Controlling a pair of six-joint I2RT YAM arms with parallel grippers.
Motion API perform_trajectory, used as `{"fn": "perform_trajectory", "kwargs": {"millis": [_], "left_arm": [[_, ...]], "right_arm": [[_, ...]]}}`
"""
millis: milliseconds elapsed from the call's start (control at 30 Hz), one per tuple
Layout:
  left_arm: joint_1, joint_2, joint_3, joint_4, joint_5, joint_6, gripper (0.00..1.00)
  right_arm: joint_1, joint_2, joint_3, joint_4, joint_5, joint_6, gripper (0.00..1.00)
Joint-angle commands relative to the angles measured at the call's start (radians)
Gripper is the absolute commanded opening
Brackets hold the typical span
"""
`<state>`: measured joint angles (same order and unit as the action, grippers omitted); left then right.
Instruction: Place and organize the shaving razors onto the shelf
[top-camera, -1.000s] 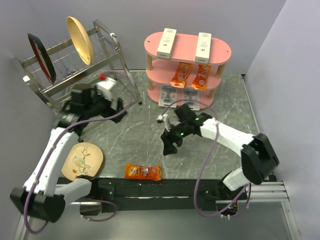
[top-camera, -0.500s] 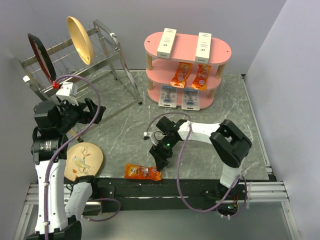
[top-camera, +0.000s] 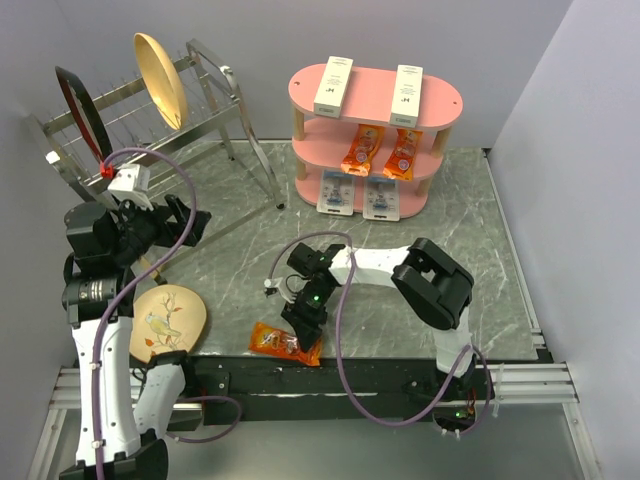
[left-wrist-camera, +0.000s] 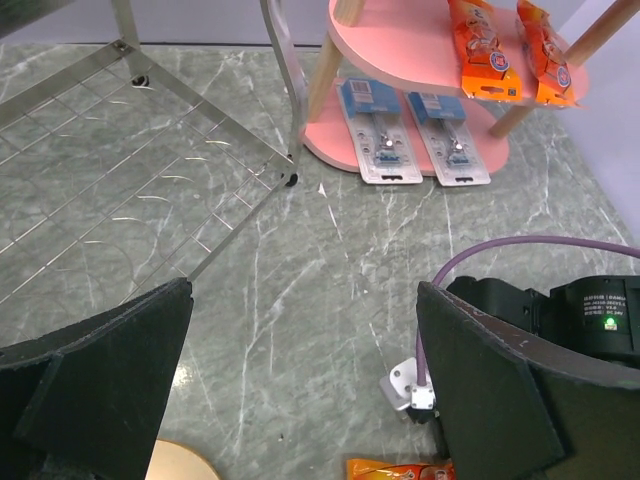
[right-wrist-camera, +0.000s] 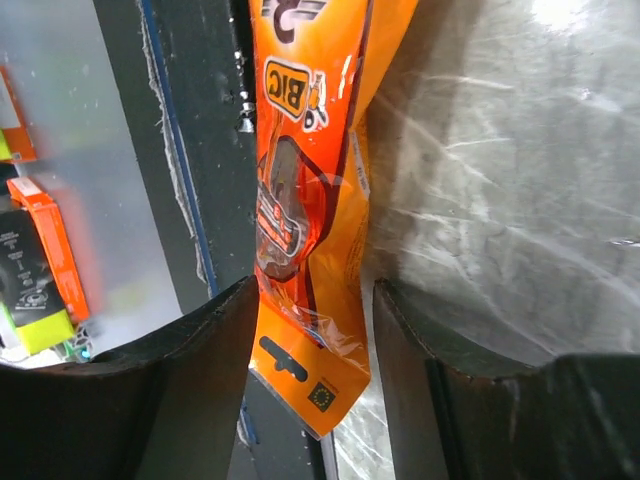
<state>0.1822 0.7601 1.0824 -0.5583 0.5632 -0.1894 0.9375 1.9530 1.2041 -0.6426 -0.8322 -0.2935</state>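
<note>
Two shaving razors (top-camera: 336, 192) (top-camera: 382, 197), blue-and-white blister packs, lie on the bottom tier of the pink shelf (top-camera: 445, 100); the left wrist view shows them (left-wrist-camera: 380, 140) (left-wrist-camera: 450, 145) under the shelf (left-wrist-camera: 400, 40). An orange BIC packet (top-camera: 272, 343) (right-wrist-camera: 310, 200) lies at the table's front edge. My right gripper (top-camera: 297, 335) (right-wrist-camera: 315, 290) straddles its hang-tab end, jaws apart, the left finger touching it and a gap at the right finger. My left gripper (top-camera: 185, 225) (left-wrist-camera: 303, 300) hangs wide open and empty above the table's left side.
Two white boxes (top-camera: 333, 85) stand on the shelf's top tier, two orange packets (top-camera: 360, 150) on the middle tier. A wire dish rack (top-camera: 150, 130) with plates fills the back left. A painted plate (top-camera: 165, 320) lies front left. A black rail (top-camera: 330, 378) runs under the packet.
My right gripper has travelled from mid-table down to the orange packet at the front edge and narrowed around it. The left arm drew back to the left, then stayed still.
</note>
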Motion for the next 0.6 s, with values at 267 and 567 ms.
{"fn": "perform_trajectory", "kwargs": {"millis": [267, 567], "left_arm": [[0.005, 0.038, -0.016, 0.090, 0.047, -0.042, 1.00], [0.005, 0.039, -0.078, 0.164, 0.125, -0.105, 0.99]], "right_arm": [[-0.008, -0.121, -0.080, 0.035, 0.062, 0.040, 0.18], [-0.215, -0.364, 0.001, 0.058, 0.104, 0.319, 0.00]]}}
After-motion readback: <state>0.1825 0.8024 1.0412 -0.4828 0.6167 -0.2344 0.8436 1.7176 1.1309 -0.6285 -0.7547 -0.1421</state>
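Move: The last shaving razor pack lies flat along the table's front edge. Its middle is about 5 cm left of the right hand, 1 cm ahead and 1 cm below, with the pack's right end already between the open fingers. The edge runs some 2 cm behind this hand; the bird plate is roughly 32 cm to its left and 6 cm farther out. From the left hand, the pack is about 15 cm back, 18 cm right and 31 cm below. The right fingers close on the razor pack's right end and pinch it between their pads while the hand eases some 1.5 cm back and right and dips slightly. Then, gripping, the hand climbs about 6 cm and goes roughly 4 cm forward, away from the table edge, speeding up and turning some 10 degrees clockwise. ##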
